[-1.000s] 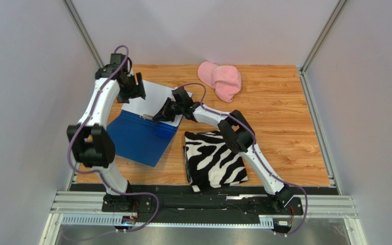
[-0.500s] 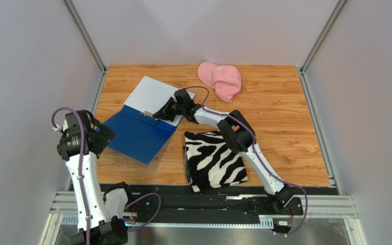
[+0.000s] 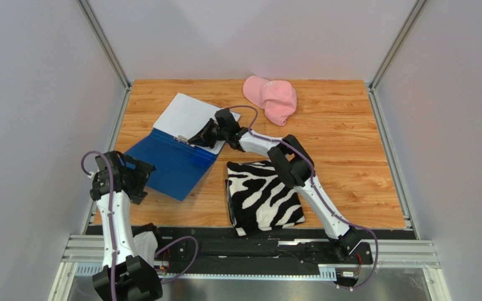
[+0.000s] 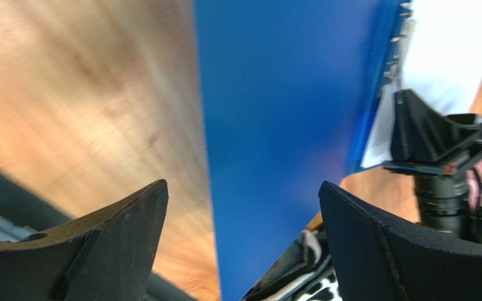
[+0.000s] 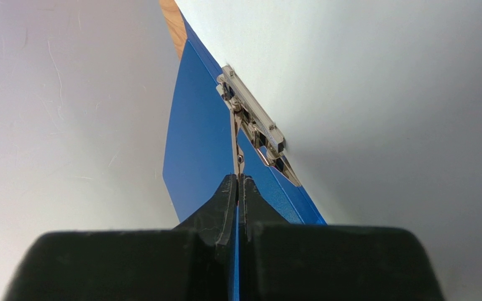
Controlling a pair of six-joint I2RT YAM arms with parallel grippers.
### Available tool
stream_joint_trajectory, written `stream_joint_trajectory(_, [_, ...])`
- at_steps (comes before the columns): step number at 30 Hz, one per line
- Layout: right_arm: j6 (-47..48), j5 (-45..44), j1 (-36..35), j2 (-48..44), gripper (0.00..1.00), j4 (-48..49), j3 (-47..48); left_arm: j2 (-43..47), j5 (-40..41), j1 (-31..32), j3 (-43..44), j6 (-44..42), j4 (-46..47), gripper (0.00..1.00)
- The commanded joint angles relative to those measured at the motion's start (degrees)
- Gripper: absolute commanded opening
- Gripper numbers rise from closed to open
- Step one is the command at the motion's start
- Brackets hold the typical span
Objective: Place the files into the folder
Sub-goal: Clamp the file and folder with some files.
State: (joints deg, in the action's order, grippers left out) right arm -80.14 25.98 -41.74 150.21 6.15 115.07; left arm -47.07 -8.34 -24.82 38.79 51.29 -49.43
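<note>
The royal-blue folder (image 3: 169, 164) lies open on the wooden table, its cover spread toward the near left. A white sheet of the files (image 3: 190, 115) rests on its far half. My right gripper (image 3: 196, 139) is shut on the thin lever of the folder's metal clip (image 5: 253, 122), fingertips meeting at the lever (image 5: 237, 177). In the right wrist view, blue folder (image 5: 199, 144) lies to the left and white files (image 5: 382, 94) to the right. My left gripper (image 3: 143, 182) hangs open beside the cover's near-left corner, holding nothing. The left wrist view shows the folder (image 4: 268, 113) between its spread fingers.
A folded zebra-striped cloth (image 3: 263, 195) lies right of the folder, under my right arm. A pink cap (image 3: 272, 98) sits at the back. Grey walls close in the left, back and right sides. A black rail (image 3: 250, 241) runs along the near edge.
My left arm pulled back from the sheet's far edge to the near left of the folder, and its gripper opened wide. The right gripper stayed shut on the clip.
</note>
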Motion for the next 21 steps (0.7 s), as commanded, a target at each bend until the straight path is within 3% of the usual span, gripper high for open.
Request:
stream_joint_trajectory(1, [0.2,-5.1,1.4,0.0,0.00,-4.0,-2.6,-1.4,-5.5,-0.5,-1.5,3.4,12.0,0.98])
stream_joint_trajectory(5, [0.3,-5.1,1.7,-0.2,0.00,-3.9,-2.9,-4.3,-7.4,-0.5,-3.7,5.0,13.4,0.92])
stream_joint_trajectory(11, [0.5,-5.1,1.7,-0.2,0.00,-4.0,-3.2,-3.5,-8.0,-0.5,-4.5,4.3,17.2,0.68])
stream_joint_trajectory(14, [1.4,-5.0,1.7,-0.2,0.00,-4.4,-3.1,-2.9,-6.3,-0.5,-3.0,1.2,16.1,0.51])
stream_joint_trajectory(15, [2.3,-4.9,1.6,-0.1,0.00,-4.9,-2.9,-2.8,-6.0,-0.5,-2.3,-0.5,15.5,0.36])
stream_joint_trajectory(18, [4.7,-4.8,1.6,-0.6,0.00,-5.9,-2.9,-2.9,-4.1,-0.5,2.0,-4.9,12.1,0.04])
stream_joint_trajectory(21, [8.5,-5.2,1.2,-1.8,0.00,-8.9,-2.7,-3.2,-0.3,-0.5,7.0,-10.4,7.2,0.00])
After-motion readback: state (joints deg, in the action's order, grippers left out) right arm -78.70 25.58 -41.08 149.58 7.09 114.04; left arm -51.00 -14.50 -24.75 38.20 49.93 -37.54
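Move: Slightly ahead of the left hand's open fingers, about 4 cm forward, 1 cm right and 1 cm lower, is the raised free edge of the blue folder cover. From this hand the metal clip on the spine is some 14 cm ahead, 11 cm right and 8 cm down; the white papers' middle is roughly 22 cm ahead, 14 cm right and 10 cm down. From the right hand, the clip is about 1 cm ahead, 2 cm left and 1 cm down, the cover edge about 11 cm back, 11 cm left and 5 cm higher. Pushing about 4 cm forward to the folder cover's free edge with a dip of some 1.5 cm, the left hand shuts its wide-open fingers and pinches the edge between the tips, tilting up roughly 10 degrees and then rising nearly 3 cm out of the dip. The right hand, still shut on the clip's metal lever, shifts only about 1 cm. ##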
